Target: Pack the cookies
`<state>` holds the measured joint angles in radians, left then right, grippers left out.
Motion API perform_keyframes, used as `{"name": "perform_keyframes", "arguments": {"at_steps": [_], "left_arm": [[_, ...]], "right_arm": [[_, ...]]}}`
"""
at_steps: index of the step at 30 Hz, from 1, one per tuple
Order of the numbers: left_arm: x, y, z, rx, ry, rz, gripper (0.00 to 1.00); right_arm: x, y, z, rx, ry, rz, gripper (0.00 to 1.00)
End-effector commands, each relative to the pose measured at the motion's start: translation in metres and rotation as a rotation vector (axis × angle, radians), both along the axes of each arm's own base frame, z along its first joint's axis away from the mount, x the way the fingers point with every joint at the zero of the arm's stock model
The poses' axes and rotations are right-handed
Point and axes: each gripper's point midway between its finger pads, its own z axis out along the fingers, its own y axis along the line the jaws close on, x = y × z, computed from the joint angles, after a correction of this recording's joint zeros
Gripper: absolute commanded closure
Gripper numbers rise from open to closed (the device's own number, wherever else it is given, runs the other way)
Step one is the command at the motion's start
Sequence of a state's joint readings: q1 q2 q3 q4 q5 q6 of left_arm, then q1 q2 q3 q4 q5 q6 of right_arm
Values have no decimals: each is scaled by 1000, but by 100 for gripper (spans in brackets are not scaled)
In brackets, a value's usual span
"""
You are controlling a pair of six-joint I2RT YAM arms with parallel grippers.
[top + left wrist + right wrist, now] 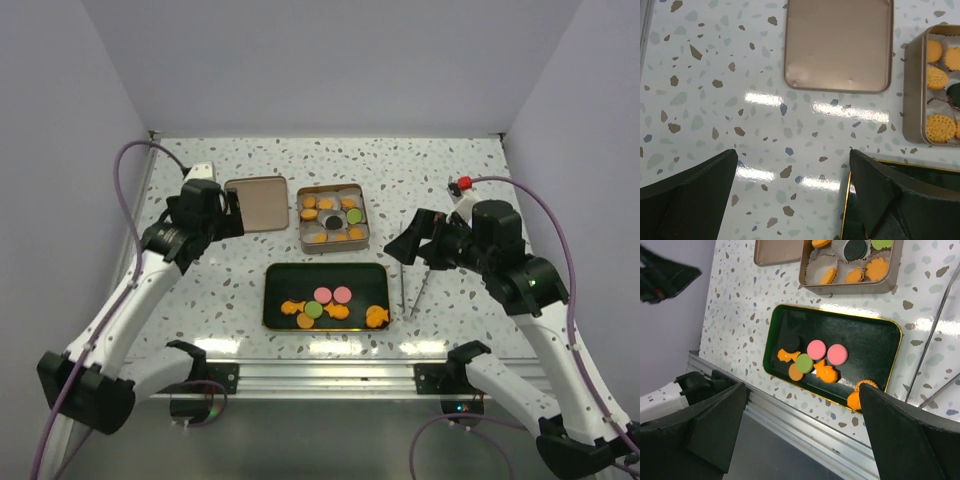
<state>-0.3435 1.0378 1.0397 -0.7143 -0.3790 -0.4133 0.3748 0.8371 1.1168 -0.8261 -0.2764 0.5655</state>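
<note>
The cookies lie in two places. Several loose ones, among them a pink round (323,294) (816,349), a green round (804,363) and an orange fish (826,373), sit on a dark green tray (300,278) (865,335). Other orange cookies (326,203) (940,127) rest in white paper cups inside a metal tin (302,225) (912,95). My left gripper (232,215) (793,152) hangs open over bare table beside the tin's lid (256,203) (838,45). My right gripper (408,248) (802,387) is open too, right of the tray, holding nothing.
A pair of thin metal tongs (405,290) (935,325) lies on the table right of the tray. The aluminium rail (320,375) runs along the near edge. Grey walls close in the speckled table (450,170) on three sides.
</note>
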Motion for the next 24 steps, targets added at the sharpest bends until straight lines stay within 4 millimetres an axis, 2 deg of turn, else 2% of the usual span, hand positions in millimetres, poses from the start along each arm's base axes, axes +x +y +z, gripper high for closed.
{"name": "perform_keyframes", "arguments": {"at_steps": [1, 2, 4, 6, 7, 8, 10, 11, 13, 14, 17, 19, 20, 21, 22, 24], "left_arm": [[47, -2, 0, 49, -34, 39, 0], [64, -3, -10, 63, -14, 38, 0], [80, -1, -19, 62, 4, 45, 0], [103, 12, -33, 53, 26, 68, 3], [113, 17, -33, 41, 18, 74, 4], [120, 35, -49, 43, 60, 107, 5], [132, 54, -57, 35, 68, 137, 10], [136, 57, -73, 49, 104, 124, 12], [145, 57, -84, 57, 121, 105, 16], [147, 57, -99, 70, 158, 90, 18], [162, 49, -120, 49, 187, 55, 22], [172, 46, -121, 34, 175, 54, 21], [175, 46, -131, 34, 195, 56, 22], [180, 46, -131, 34, 196, 60, 22], [180, 46, -145, 35, 231, 66, 22], [183, 47, -155, 40, 263, 75, 26]], "right_arm": [[-14, -2, 0, 3, 33, 5, 1], [-15, -3, 5, 5, 23, 6, 1], [-19, -6, 8, -9, 18, 8, 1], [-20, -9, 16, -18, -5, 6, 1], [-22, -12, 14, -37, 4, 5, 1], [-21, -14, 19, -51, -3, -5, 1], [-25, -20, 22, -80, 3, -11, 1], [-25, -24, 24, -92, 2, -26, 1], [-30, -28, 27, -105, 5, -38, 1], [-32, -31, 27, -111, 7, -46, 1], [-36, -38, 26, -115, 12, -85, 1], [-34, -37, 20, -114, 25, -86, 1], [-33, -35, 18, -112, 30, -83, 1], [-30, -33, 16, -112, 37, -74, 1], [-28, -31, 14, -117, 45, -67, 1], [-23, -29, 12, -132, 47, -53, 1]]}}
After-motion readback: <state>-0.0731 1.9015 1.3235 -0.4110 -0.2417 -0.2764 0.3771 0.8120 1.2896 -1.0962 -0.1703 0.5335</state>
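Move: The tan lid lies about 18 cm ahead of the left hand, some 4 cm to its right and 20 cm below. The open cookie box stands about 20 cm to the right of the lid and 3 cm nearer; the dark cookie tray's middle is some 25 cm right of the left hand and 8 cm back. From the right hand the lid is roughly 27 cm ahead, 33 cm left and 27 cm below. The left hand swoops forward and down, about 15 cm each way, onto the near part of the lid's left edge, swinging some 6 cm left midway while the wrist tips about 20 degrees further down and the wide-open fingers narrow by roughly a quarter, still gripping nothing. The empty right hand, already clear of the tongs on the table, eases back and right a few centimetres and rises slightly, keeping its fingers open. ##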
